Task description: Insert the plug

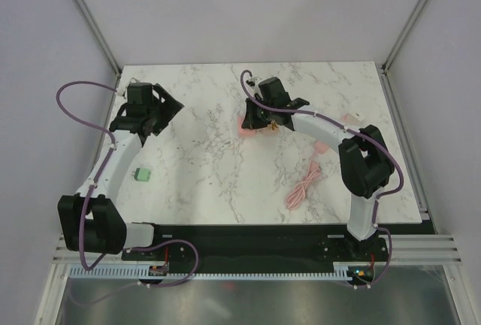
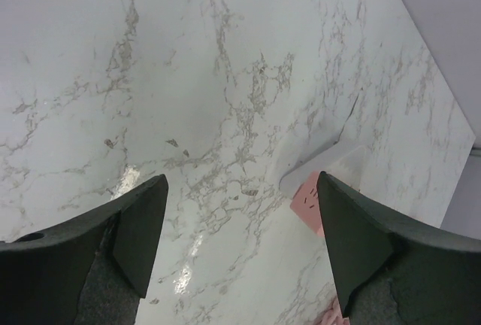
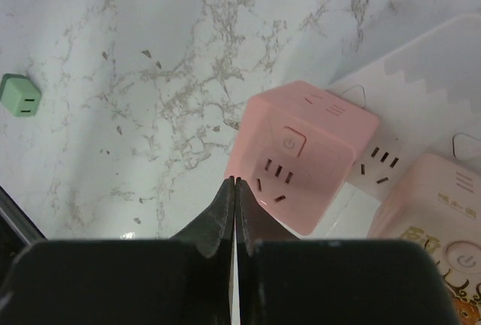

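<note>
A small green plug [image 1: 143, 176] lies on the marble table near the left arm; it also shows at the left edge of the right wrist view [image 3: 20, 96]. The pink socket cube [image 3: 301, 156] stands mid-table [image 1: 244, 124], its slotted face and power button turned up. My right gripper [image 3: 234, 180] is shut and empty, its tip at the cube's left edge [image 1: 259, 120]. My left gripper [image 1: 160, 110] hovers open over bare marble at the far left, holding nothing [image 2: 239, 189]. A corner of the cube [image 2: 307, 201] peeks past its right finger.
A second pink socket cube, with a printed pattern [image 3: 421, 107], stands just to the right of the first. A coiled pink cable [image 1: 304, 187] rests on the table's right half. Grey walls and metal frame posts close in the table at the back and sides.
</note>
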You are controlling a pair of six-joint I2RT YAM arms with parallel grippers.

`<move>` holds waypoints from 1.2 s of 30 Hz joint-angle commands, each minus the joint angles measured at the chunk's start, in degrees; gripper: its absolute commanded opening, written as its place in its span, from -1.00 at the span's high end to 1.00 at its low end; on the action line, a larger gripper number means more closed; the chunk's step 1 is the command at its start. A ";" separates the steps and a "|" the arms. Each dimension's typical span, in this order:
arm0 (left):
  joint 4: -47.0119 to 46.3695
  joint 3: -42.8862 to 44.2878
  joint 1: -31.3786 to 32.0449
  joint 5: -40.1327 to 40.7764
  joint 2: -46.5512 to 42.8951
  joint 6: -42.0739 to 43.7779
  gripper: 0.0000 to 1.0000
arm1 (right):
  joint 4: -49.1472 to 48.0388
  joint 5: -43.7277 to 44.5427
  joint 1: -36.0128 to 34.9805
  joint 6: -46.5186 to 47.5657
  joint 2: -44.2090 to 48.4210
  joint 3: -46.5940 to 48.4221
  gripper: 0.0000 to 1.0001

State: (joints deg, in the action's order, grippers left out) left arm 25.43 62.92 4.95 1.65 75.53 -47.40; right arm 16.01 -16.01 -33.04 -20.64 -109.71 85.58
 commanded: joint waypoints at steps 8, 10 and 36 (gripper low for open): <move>1.82 7.29 -6.86 8.54 9.28 4.75 -0.72 | -0.28 -2.00 0.61 1.76 3.70 -0.86 0.88; 1.29 9.76 -8.81 8.55 12.17 11.93 -0.71 | -0.37 -4.37 0.34 1.57 7.21 -0.33 0.80; 17.90 43.52 -15.94 10.22 49.45 -7.26 -0.69 | -5.02 -4.99 0.17 2.98 31.66 -10.61 -0.70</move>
State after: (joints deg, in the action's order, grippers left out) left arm 42.39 103.81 -10.55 12.91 123.20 -46.85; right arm 11.40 -21.56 -32.80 -19.07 -79.85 73.41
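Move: The orange plug lies on the table about 13 cm ahead of the left hand, 15 cm to its left and 16 cm below. The green plug is some 27 cm nearer the bases than the orange plug and 2 cm to its right. The pink cube is about 3 cm ahead of the right hand, neither left nor right of it, and 6 cm below; the deer cube stands level with it, 8 cm to its right. Leftwards, forward and down, some 16, 12 and 12 cm, the left hand swings in over the orange plug, wrist tipping down and turning counter-clockwise, open fingers not yet touching. The right hand, still shut, dips about 2 cm towards the pink cube, then rises away and draws back, tilting up and opening wide. ##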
